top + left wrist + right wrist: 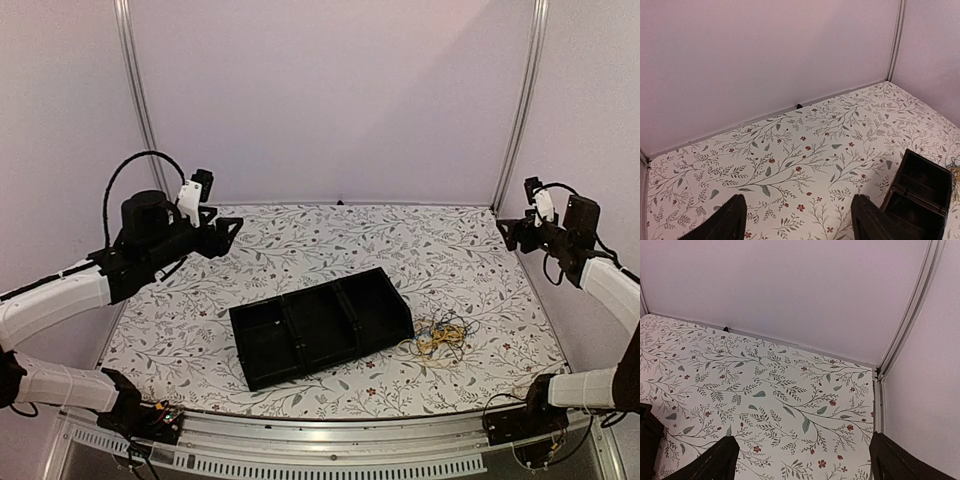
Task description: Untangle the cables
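Observation:
The cables [441, 337] lie in one small tangle of thin yellow, blue and black wires on the floral tabletop, just right of the black tray. A sliver of them [955, 163] shows at the right edge of the left wrist view. My left gripper [230, 230] hangs high over the table's back left, open and empty [800, 222], far from the tangle. My right gripper [507, 232] hovers at the back right corner, open with nothing between its fingers [805, 465]. Neither gripper touches the cables.
A black tray [330, 362] with three compartments sits at an angle in the middle of the table; one end of it [920, 192] shows in the left wrist view and a corner [647, 440] in the right wrist view. Walls and metal frame posts [520, 100] enclose the table.

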You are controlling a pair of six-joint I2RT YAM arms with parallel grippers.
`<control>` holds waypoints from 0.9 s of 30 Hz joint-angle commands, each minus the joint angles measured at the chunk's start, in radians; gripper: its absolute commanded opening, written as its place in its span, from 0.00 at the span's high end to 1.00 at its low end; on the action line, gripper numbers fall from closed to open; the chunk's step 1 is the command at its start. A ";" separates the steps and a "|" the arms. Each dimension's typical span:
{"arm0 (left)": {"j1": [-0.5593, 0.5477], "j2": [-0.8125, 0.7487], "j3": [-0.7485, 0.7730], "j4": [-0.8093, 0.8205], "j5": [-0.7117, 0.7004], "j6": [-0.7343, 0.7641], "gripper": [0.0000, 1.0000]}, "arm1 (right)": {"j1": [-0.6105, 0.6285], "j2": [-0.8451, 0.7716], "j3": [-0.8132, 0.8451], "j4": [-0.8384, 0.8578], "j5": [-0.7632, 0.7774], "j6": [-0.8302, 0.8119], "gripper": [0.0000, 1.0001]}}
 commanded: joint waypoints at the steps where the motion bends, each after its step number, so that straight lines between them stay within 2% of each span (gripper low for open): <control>1: -0.057 0.032 0.016 -0.049 0.099 0.027 0.28 | -0.028 -0.049 -0.010 -0.131 -0.084 -0.120 0.04; 4: -0.105 0.066 0.038 -0.092 0.165 0.034 0.31 | -0.037 -0.082 0.005 -0.301 -0.170 -0.299 0.09; 9: -0.207 0.142 0.088 -0.166 0.261 0.039 0.34 | -0.029 -0.117 -0.010 -0.558 -0.204 -0.563 0.27; 13: -0.319 0.192 0.143 -0.224 0.260 0.028 0.32 | -0.014 -0.158 -0.022 -0.736 -0.222 -0.730 0.37; 17: -0.449 0.241 0.183 -0.217 0.191 -0.025 0.29 | 0.027 -0.216 -0.024 -0.851 -0.219 -0.830 0.46; 22: -0.580 0.329 0.228 -0.162 0.136 -0.122 0.30 | 0.090 -0.238 -0.003 -0.912 -0.182 -0.858 0.68; 23: -0.599 0.351 0.238 -0.156 0.129 -0.139 0.30 | 0.105 -0.223 0.001 -0.926 -0.174 -0.862 0.69; 27: -0.654 0.442 0.295 -0.126 0.118 -0.184 0.31 | 0.170 -0.186 -0.024 -0.938 -0.126 -0.883 0.63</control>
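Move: The cables lie some 13 cm to the right hand's left, about 9 cm back and 23 cm below. The black tray's middle is roughly 27 cm farther left than the cables, about level with them in depth. From the left hand the cables are some 45 cm right, 5 cm back and 26 cm down; the tray's middle is nearer, about 18 cm right, 5 cm back and 24 cm below. Both hands head for the cables through free air. The right draws back about 15 cm, sinking and easing left, swinging counter-clockwise, its left side dipping and tip lowering while its wide-open fingers close to about a third. The left sweeps some 23 cm right and 17 cm back, sinking slightly over the tray, turning about 40 degrees clockwise and tipping down, fingers staying open. ##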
